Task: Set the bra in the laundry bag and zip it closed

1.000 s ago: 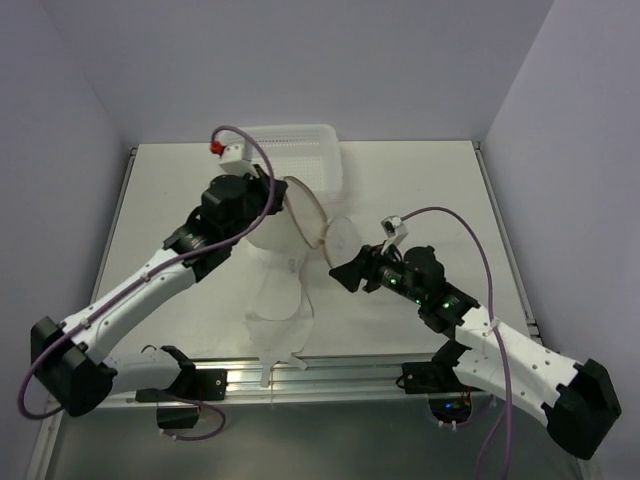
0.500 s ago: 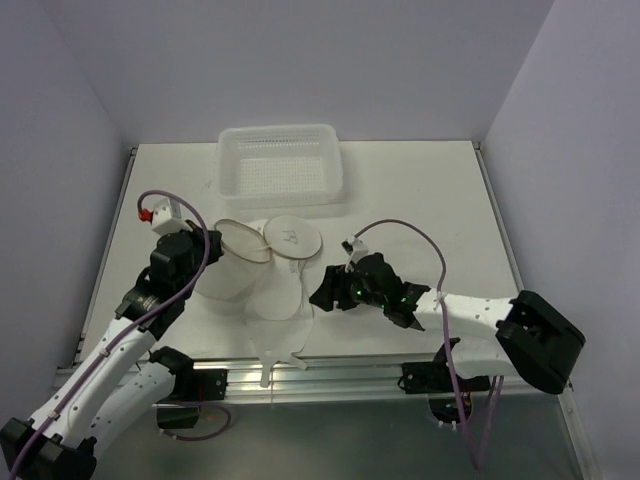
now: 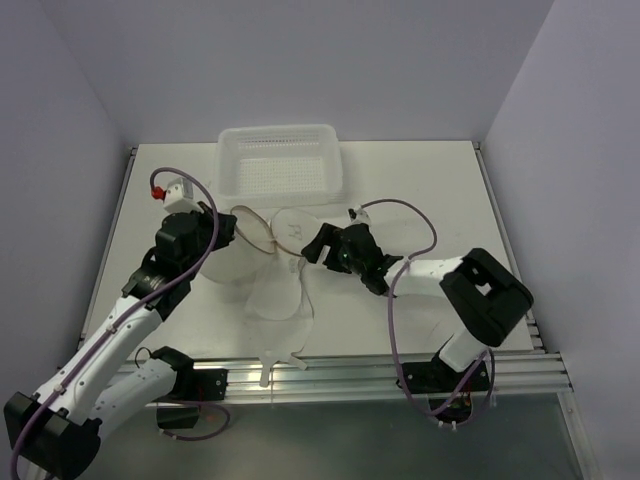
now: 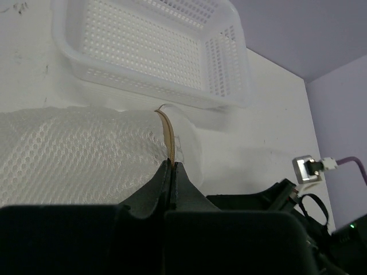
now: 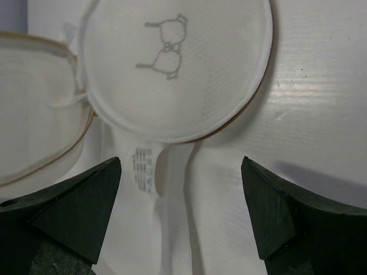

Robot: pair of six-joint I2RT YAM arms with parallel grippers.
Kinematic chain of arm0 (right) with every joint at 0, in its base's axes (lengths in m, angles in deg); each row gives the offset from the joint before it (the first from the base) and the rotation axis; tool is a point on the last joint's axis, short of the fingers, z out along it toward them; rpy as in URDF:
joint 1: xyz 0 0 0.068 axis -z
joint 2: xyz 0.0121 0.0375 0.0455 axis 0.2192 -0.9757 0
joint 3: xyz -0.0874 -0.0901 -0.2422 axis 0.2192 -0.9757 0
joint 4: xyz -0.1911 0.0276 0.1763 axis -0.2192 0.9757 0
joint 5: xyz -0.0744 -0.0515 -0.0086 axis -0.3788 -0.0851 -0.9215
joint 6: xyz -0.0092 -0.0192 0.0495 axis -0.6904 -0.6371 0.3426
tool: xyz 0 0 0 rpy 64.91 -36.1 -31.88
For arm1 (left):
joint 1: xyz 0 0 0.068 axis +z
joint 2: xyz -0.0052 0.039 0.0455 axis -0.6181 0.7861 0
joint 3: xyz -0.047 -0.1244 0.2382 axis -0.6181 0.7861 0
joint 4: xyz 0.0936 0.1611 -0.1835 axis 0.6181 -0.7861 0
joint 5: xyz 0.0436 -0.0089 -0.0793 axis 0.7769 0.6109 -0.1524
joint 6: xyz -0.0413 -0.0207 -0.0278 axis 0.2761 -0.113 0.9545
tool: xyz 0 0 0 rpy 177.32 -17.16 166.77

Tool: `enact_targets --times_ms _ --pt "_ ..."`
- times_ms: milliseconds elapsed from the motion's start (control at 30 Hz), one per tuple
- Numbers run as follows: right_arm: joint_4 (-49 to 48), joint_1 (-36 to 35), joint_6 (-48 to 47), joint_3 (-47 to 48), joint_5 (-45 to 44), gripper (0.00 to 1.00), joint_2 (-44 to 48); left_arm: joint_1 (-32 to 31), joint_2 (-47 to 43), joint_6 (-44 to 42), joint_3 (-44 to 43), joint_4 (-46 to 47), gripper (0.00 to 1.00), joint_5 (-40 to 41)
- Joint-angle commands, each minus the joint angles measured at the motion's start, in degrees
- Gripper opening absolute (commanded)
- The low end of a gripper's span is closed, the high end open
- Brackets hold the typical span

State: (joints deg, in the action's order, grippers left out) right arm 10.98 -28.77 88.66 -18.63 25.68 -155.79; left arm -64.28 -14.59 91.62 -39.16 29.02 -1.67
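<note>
The laundry bag (image 3: 272,226) lies open as two round mesh discs just in front of the basket. My left gripper (image 3: 231,224) is shut on the beige rim of the left disc (image 4: 167,129), holding it well above the table. The right disc (image 5: 172,69) shows the small bra drawing. The bra (image 3: 277,303), soft white fabric, lies flat under and in front of the discs, and a strap reaches the table's front edge. My right gripper (image 3: 313,243) hovers open just right of the drawing disc, above the bra fabric (image 5: 172,229) and its care label (image 5: 143,169), with nothing between the jaws (image 5: 180,172).
A white perforated basket (image 3: 281,131) stands at the back centre, close behind the bag (image 4: 143,91). The right arm's cable (image 3: 400,215) loops over the table right of the gripper. Purple walls close in the table on three sides.
The left arm lowered the bag a little from up near the basket and moved it left and slightly toward the front. The right gripper moved left and farther in, to the drawing disc, and opened wider.
</note>
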Motion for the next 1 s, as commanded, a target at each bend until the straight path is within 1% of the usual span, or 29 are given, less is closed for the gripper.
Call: enact_targets --times_ms 0,33,67,100,133,167,200,233,267,300,367,433,467,500,567,600,667,700,733,800,867,900,967 --pt "-3.5 0.5 6.7 3.5 -4.1 0.92 -5.0 0.1 -3.0 -0.8 1.4 0.9 0.00 -0.3" --pt "-4.4 0.6 7.2 3.3 -4.8 0.90 -6.0 0.1 -3.6 -0.9 1.5 0.2 0.00 1.0" --pt "-6.0 0.6 6.9 2.7 -2.8 0.86 -6.2 0.1 -4.5 -1.2 1.6 -1.3 0.00 2.1" --pt "-11.4 0.6 6.5 0.3 -0.7 0.78 -6.3 0.1 -4.9 -1.3 1.5 -2.1 0.00 3.1" --pt "-12.7 0.4 6.6 -0.7 1.2 0.76 -6.3 0.2 -5.2 -1.7 1.5 -2.5 0.00 4.6" --pt "-13.2 -0.3 5.5 -1.0 2.8 0.76 -6.2 0.1 -5.7 -1.9 1.7 -2.2 0.00 4.8" --pt "-11.5 -1.2 4.6 -1.5 5.1 0.77 -6.0 0.1 -5.8 -1.9 2.2 -1.8 0.00 4.8" --pt "-11.4 -3.5 3.4 -2.3 5.3 0.78 -5.2 0.2 -5.8 -1.9 2.3 -1.5 0.00 4.7" --pt "-12.1 -4.5 2.0 -3.2 6.1 0.79 -4.9 0.1 -5.4 -1.8 2.5 -1.1 0.00 4.5" --pt "-14.0 -5.1 2.1 -5.0 8.8 0.82 -4.7 0.2 -5.0 -1.8 2.5 -0.3 0.00 4.2" --pt "-14.7 -5.5 3.4 -5.4 10.8 0.83 -6.2 0.2 -4.0 -1.5 2.2 0.3 0.00 3.2" --pt "-15.2 -5.5 3.1 -3.7 13.8 0.83 -9.4 0.1 -3.6 -1.2 2.5 1.1 0.00 2.6" --pt "-14.8 -5.5 3.4 -2.8 13.9 0.82 -10.3 0.2 -3.8 -1.2 2.8 1.3 0.00 2.5" --pt "-15.2 -5.5 3.7 -1.8 13.7 0.66 -11.0 0.2 -3.9 -1.2 3.5 1.5 0.00 2.0" --pt "-15.7 -4.7 4.7 -2.0 10.3 0.36 -10.3 0.2 -4.6 -0.8 3.9 1.9 0.00 1.6" --pt "-15.5 -4.2 4.8 -3.1 9.0 0.18 -9.2 0.2 -4.9 -0.9 4.2 2.1 0.00 0.7" --pt "-13.6 -3.0 3.7 -4.5 5.8 0.13 -4.6 0.1 -4.9 -1.1 3.8 3.1 0.00 0.3" --pt "-12.0 -1.7 2.9 -5.6 5.0 0.07 -3.0 0.2 -4.5 -1.2 2.8 3.3 0.00 0.1" --pt "-7.5 -1.0 1.2 -5.9 4.2 0.06 0.2 0.1 -4.2 -1.2 2.2 3.8 0.00 -1.0" --pt "-1.9 1.3 0.4 -8.5 2.0 0.00 3.4 0.1 -2.8 -1.2 0.4 5.3 0.00 -2.2" --pt "0.4 3.4 0.3 -11.2 -1.4 0.00 8.2 0.1 -1.4 -0.8 0.0 7.0 0.00 -3.8" --pt "2.2 6.5 0.4 -13.5 -1.5 0.00 10.7 0.2 -1.1 -0.6 0.2 7.7 0.00 -4.5" --pt "3.8 9.8 0.0 -15.4 -1.2 0.00 13.2 0.1 -0.2 0.0 1.2 8.7 0.00 -6.1"
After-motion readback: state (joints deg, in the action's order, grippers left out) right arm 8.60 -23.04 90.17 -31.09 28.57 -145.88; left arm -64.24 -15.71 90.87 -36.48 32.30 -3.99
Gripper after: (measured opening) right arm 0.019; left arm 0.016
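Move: The right hand, open, has the right-hand edge of the bra about 5 cm behind it, 4 cm to its left and 5 cm below. The laundry bag's round lid lies over the bra's far end, some 6 cm ahead of this hand and 4 cm left. The empty basket sits about 22 cm ahead and 8 cm left. From the left hand, already holding the bag's rim up, that bra edge is roughly 6 cm back, 13 cm right and 21 cm down. Down and then back and to the left goes the open right hand, turning a little counter-clockwise, onto the right-hand edge of the bra just below the label. Its fingers shut and pinch the cloth, then draw it about 10 cm to the right, slightly forward and up, the wrist turning back clockwise. The left hand keeps its pinch on the bag's rim, swaying only a little. ##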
